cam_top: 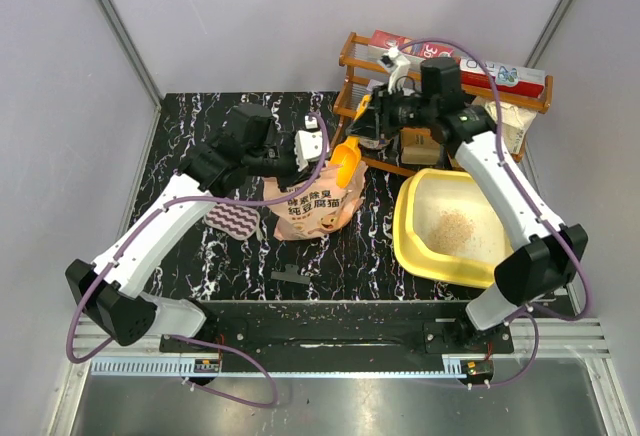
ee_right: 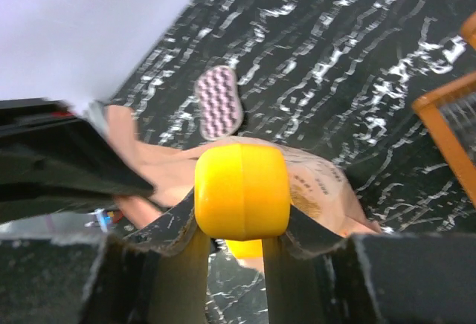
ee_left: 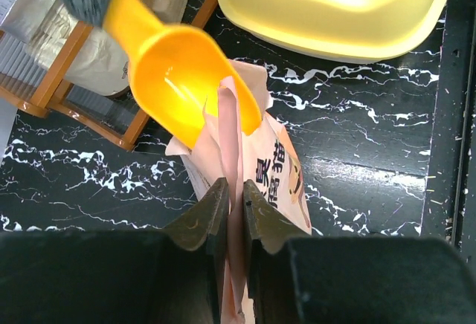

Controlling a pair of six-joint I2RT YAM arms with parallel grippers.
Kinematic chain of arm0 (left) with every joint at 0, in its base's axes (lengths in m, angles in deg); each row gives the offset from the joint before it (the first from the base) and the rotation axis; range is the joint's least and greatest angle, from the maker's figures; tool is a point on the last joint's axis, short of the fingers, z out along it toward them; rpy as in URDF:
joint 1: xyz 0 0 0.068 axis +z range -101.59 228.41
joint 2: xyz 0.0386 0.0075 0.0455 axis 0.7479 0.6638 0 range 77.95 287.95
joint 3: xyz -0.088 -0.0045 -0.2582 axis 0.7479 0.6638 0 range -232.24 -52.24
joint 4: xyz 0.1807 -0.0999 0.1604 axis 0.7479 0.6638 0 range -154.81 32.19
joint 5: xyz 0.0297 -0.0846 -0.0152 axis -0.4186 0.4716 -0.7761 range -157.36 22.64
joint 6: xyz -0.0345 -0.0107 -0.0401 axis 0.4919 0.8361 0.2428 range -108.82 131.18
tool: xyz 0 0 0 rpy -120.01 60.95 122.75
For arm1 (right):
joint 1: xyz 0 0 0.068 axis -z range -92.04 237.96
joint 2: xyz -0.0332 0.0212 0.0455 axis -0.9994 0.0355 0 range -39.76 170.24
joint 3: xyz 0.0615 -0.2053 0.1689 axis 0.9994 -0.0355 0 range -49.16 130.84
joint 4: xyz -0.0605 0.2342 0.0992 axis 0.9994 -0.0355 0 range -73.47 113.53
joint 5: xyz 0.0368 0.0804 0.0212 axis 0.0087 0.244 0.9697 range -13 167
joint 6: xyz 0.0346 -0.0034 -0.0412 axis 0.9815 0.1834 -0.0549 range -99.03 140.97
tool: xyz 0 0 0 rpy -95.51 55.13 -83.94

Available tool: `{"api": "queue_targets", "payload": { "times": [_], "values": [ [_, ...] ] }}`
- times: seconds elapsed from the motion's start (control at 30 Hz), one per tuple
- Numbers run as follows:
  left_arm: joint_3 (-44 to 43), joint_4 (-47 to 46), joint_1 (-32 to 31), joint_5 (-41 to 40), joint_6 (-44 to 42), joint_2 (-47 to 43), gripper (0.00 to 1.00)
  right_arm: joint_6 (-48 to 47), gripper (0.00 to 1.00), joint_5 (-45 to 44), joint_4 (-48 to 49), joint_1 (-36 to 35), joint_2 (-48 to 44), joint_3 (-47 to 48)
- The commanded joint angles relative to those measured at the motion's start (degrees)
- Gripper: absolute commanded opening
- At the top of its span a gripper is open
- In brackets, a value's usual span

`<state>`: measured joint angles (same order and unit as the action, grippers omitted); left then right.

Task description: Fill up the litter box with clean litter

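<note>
The yellow litter box (cam_top: pixel 403 228) lies at the right, with a small patch of pale clean litter (cam_top: pixel 455 226) on its floor. A peach-orange litter bag (cam_top: pixel 310 211) stands in the middle of the table. My left gripper (cam_top: pixel 313 161) is shut on the bag's upper edge (ee_left: pixel 232 190), holding it up. My right gripper (cam_top: pixel 372 116) is shut on the handle (ee_right: pixel 242 190) of a yellow-orange scoop (cam_top: pixel 345 164). The scoop's bowl (ee_left: pixel 186 79) looks empty and hangs over the bag's mouth. The litter box's wall (ee_left: pixel 335 19) shows in the left wrist view beyond the bag.
A wooden rack (cam_top: pixel 370 66) with boxes and sacks stands at the back, just behind the scoop and the litter box. A purple-patterned pad (cam_top: pixel 233 221) lies left of the bag. A small dark piece (cam_top: pixel 292 276) lies near the front edge. White walls enclose the table.
</note>
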<state>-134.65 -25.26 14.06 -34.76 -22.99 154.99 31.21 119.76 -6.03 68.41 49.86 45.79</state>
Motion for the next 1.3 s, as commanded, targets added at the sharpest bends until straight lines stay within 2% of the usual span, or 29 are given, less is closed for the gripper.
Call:
{"api": "queue_targets", "payload": {
  "times": [0.0,0.13,0.27,0.47,0.6,0.93,1.1,1.27],
  "values": [
    [0.5,-1.14,-0.46,0.1,-0.54,-3.91,0.15,-4.27,0.0,-14.97,1.09,-3.56,2.48,0.76],
    [1.81,-0.97,-0.46,-0.26,-0.72,-4.7,0.15,-4.44,0.0,-26.4,1.17,-6.2,1.7,-1.0],
    [1.9,-1.4,-0.54,-0.17,0.24,-4.7,0.15,-2.08,0.0,-39.73,5.8,-8.04,-2.78,-8.61],
    [1.11,-2.19,-0.81,0.54,1.83,-3.65,0.15,-1.27,0.0,-49.96,11.27,-13.4,-6.57,-18.21],
    [0.24,-2.46,-1.16,0.8,3.41,-2.51,0.15,-0.23,0.0,-51.11,12.86,-15.34,-6.22,-21.83],
    [0.24,-4.74,-1.34,-0.16,5.26,-0.92,0.15,10.4,0.0,-49.97,14.0,-15.87,1.86,-23.77],
    [-2.83,-4.75,-1.34,-0.52,1.75,0.74,0.14,17.96,0.0,-47.34,14.27,-15.96,6.25,-22.54],
    [-6.88,-3.87,-1.25,-3.51,-2.03,4.34,0.14,28.33,0.0,-41.02,14.88,-15.61,8.11,-19.55]
  ]
}}
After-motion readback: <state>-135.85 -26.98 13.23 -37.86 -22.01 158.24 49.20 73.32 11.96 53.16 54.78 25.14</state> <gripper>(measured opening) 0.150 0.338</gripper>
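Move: The right gripper holds the orange scoop above the open mouth of the litter bag, which lies about 5 cm to its left, level with it fore and aft and some 18 cm below. The white tub on the shelf is about 13 cm ahead, 4 cm right and 24 cm down; the litter box is 24 cm right, 7 cm back and 29 cm down. From the left gripper, the mouth is about 6 cm right, 2 cm ahead and 9 cm below. Lower the right gripper about 15 cm, bringing the scoop bowl-first down into the bag's mouth. Ease slightly forward, then back, on the way and finish with some 3 cm forward and a little left, turning the wrist about 35 degrees clockwise. Keep the scoop handle gripped, and let the left fingers go on pinching the bag's rim, giving only a centimetre or two. ##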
